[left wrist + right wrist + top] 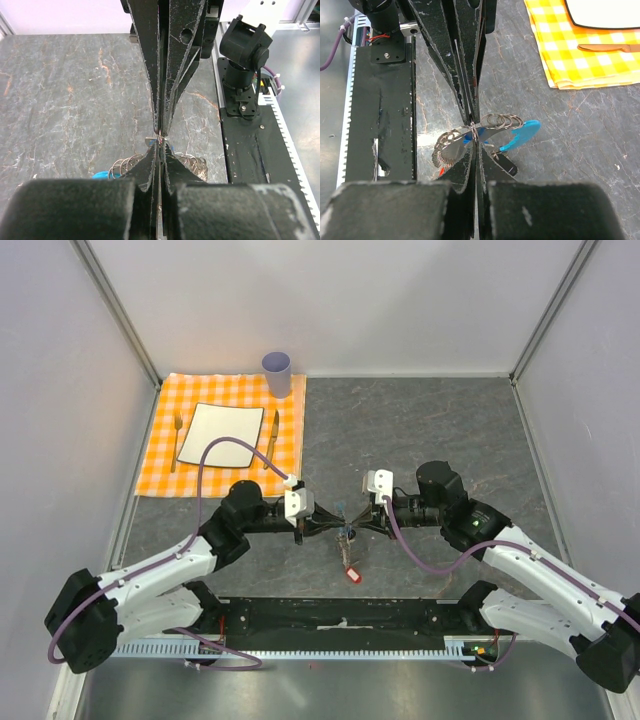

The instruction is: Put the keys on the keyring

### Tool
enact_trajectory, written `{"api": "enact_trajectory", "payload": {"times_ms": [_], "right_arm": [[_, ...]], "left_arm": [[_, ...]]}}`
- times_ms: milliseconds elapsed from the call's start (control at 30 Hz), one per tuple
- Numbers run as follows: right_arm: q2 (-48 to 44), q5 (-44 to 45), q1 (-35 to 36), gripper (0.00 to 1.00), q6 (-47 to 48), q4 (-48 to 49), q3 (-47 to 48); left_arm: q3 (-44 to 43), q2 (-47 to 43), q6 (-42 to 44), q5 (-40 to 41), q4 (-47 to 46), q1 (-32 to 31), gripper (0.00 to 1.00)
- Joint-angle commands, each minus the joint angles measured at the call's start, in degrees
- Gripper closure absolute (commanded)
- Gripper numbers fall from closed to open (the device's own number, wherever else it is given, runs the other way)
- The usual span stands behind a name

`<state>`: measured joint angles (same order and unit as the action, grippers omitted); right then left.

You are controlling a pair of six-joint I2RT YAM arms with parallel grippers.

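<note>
The keyring, a loop of silver chain rings with a curved cyan clasp, hangs above the grey table between my two grippers. My left gripper and right gripper meet tip to tip, both shut on the chain at the same spot. In the top view they touch at mid-table, left gripper and right gripper. A key with a red tag dangles below them. A blue tag and a black tag sit under the rings. The keys' metal blades are mostly hidden by the fingers.
An orange checked cloth lies at the back left with a white plate, fork and knife. A lilac cup stands on its back right corner. The black base rail runs along the near edge. Walls close in both sides.
</note>
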<state>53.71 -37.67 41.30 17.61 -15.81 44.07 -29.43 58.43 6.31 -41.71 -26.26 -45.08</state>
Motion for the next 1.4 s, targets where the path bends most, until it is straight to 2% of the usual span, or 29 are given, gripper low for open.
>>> {"api": "enact_trajectory", "payload": {"times_ms": [0, 367, 633, 700, 733, 867, 1033, 1367], "right_arm": [[-1.1, 0.8, -0.1, 1.0, 0.1, 0.3, 1.7], [-0.2, 0.1, -0.1, 1.0, -0.9, 0.5, 1.3], [1.7, -2.3, -0.1, 1.0, -2.7, 3.2, 0.5], [0.3, -0.2, -0.1, 1.0, -3.1, 3.2, 0.4], [-0.5, 1.0, -0.1, 0.94, -3.0, 3.0, 0.2], [-5.2, 5.9, -0.1, 0.83, -2.1, 1.5, 0.2], [-3.9, 2.9, -0.1, 0.73, -0.9, -0.7, 2.2], [0.2, -3.8, -0.1, 0.73, 1.5, -2.7, 5.3]], "left_arm": [[0.8, -3.6, 1.7, 3.5, -7.1, 0.1, 0.98], [7.3, -7.5, -2.4, 7.7, -19.6, 0.1, 0.98], [7.8, -0.6, -8.4, 3.4, -32.1, 0.1, 0.98], [7.4, -0.3, -8.2, 3.2, -31.3, 0.1, 0.98], [7.3, -0.8, -7.3, 3.5, -30.7, 0.1, 0.98], [6.3, -3.0, -3.5, 4.1, -23.6, 0.1, 0.98], [4.8, -3.9, -0.7, 1.0, -17.6, 0.1, 0.98], [1.9, -2.4, 0.5, -1.8, -14.9, 0.1, 0.98]]}}
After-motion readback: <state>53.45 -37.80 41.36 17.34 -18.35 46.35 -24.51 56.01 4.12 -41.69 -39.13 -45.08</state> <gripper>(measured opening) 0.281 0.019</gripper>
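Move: The small metal split ring is already pinched from both sides, barely 1 cm to the right of the left hand point and about 1 cm to the left of the right one, level with both. From the right hand, the cyan piece of the keyring hangs some 5 cm ahead, 1 cm left and 4 below. The black tag is about 2 cm ahead, 1 left and 5 below, the red tag roughly 5 back, level sideways and 9 below. The small split ring stays clamped in the shut left fingers while they draw about 1.5 cm left, away from the right hand, then ease back and rise, ending some 2 cm higher with tips tilted up, about 10 degrees at most. The right hand holds nearly still, then opens about a quarter, lets go, hops up 2 cm and sinks halfway back, its fingers parted around the ring. ##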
